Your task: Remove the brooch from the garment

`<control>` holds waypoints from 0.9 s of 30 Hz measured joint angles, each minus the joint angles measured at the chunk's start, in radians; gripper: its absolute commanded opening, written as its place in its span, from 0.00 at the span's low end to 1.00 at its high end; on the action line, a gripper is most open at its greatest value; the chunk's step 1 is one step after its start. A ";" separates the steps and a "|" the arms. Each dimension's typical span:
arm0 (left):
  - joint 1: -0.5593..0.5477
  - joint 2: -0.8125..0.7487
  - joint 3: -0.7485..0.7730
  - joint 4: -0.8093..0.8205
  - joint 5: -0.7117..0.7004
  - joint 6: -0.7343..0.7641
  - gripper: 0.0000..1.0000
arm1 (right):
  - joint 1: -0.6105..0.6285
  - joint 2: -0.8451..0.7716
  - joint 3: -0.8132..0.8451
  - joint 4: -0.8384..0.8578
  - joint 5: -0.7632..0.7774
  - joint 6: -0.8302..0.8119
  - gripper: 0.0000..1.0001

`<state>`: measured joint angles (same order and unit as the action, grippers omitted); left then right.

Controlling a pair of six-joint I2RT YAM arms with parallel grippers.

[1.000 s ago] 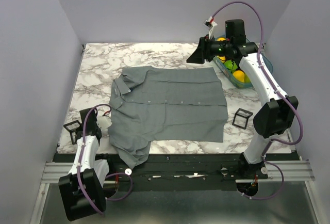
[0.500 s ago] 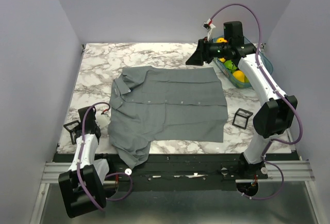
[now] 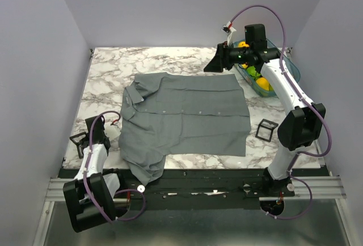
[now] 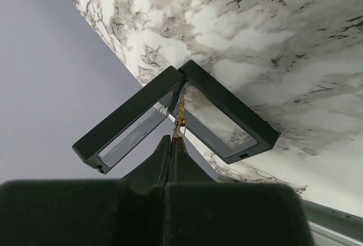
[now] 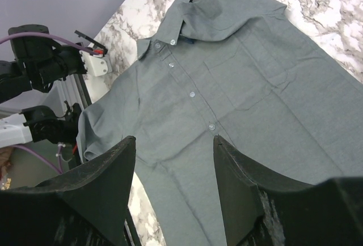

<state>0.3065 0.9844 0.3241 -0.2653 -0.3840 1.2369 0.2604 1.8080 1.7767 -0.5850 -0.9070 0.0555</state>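
The garment [image 3: 184,115] is a grey button-up shirt spread flat on the marble table [image 3: 108,67], collar to the left. A tiny dark blue speck beside the collar [image 5: 191,42] looks like the shirt's label. My right gripper [image 3: 216,64] hangs open above the shirt's far right corner, and its wrist view [image 5: 174,144] shows the button row between the fingers. My left gripper [image 3: 92,128] is shut by the table's left edge, its tips [image 4: 171,138] against an open black frame case [image 4: 176,115]. A small gold piece [image 4: 180,122] shows at the tips; I cannot tell whether it is held.
A blue bin [image 3: 262,81] with yellow and green items stands at the back right, behind the right arm. An open black frame case [image 3: 266,129] sits right of the shirt. One shirt sleeve [image 3: 146,169] hangs over the table's near edge.
The left arm has drawn slightly left toward the table's edge. The right gripper has barely moved. The shirt lies as before.
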 measured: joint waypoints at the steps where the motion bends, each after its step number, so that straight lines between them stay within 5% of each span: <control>1: 0.000 0.005 0.003 0.000 0.000 -0.001 0.00 | 0.000 0.000 0.000 0.000 0.000 0.000 0.65; 4: 0.000 0.011 0.008 -0.004 0.000 -0.005 0.00 | 0.000 0.001 0.000 0.000 0.000 0.000 0.65; 12: 0.000 0.009 0.019 -0.039 0.008 -0.025 0.25 | 0.000 0.018 -0.001 0.000 -0.008 0.001 0.64; 27: 0.000 -0.064 0.024 -0.127 0.026 -0.060 0.29 | 0.000 0.033 -0.001 0.000 -0.015 0.008 0.65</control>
<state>0.3069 0.9207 0.3481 -0.3927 -0.3580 1.1774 0.2607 1.8408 1.7756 -0.5850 -0.9218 0.0639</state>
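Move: The left hand holds the brooch over an open clear case with a black frame; the middle of the case lies about 2 cm back, 2 cm to the right and some 3 cm below. The garment's middle is roughly 39 cm to the right and 10 cm ahead, its near sleeve cuff about 25 cm right and 13 cm back, both about 4 cm down. From the right hand, the case lies some 48 cm left, 23 cm back and 27 cm below. Staying almost in place over the case, the left hand first parts its shut fingers to about a quarter open, ending their pinch on the brooch. As they open, it eases back and to the right by about 1.5 cm in all, with its pointing nearly unchanged and hardly any change in height. ##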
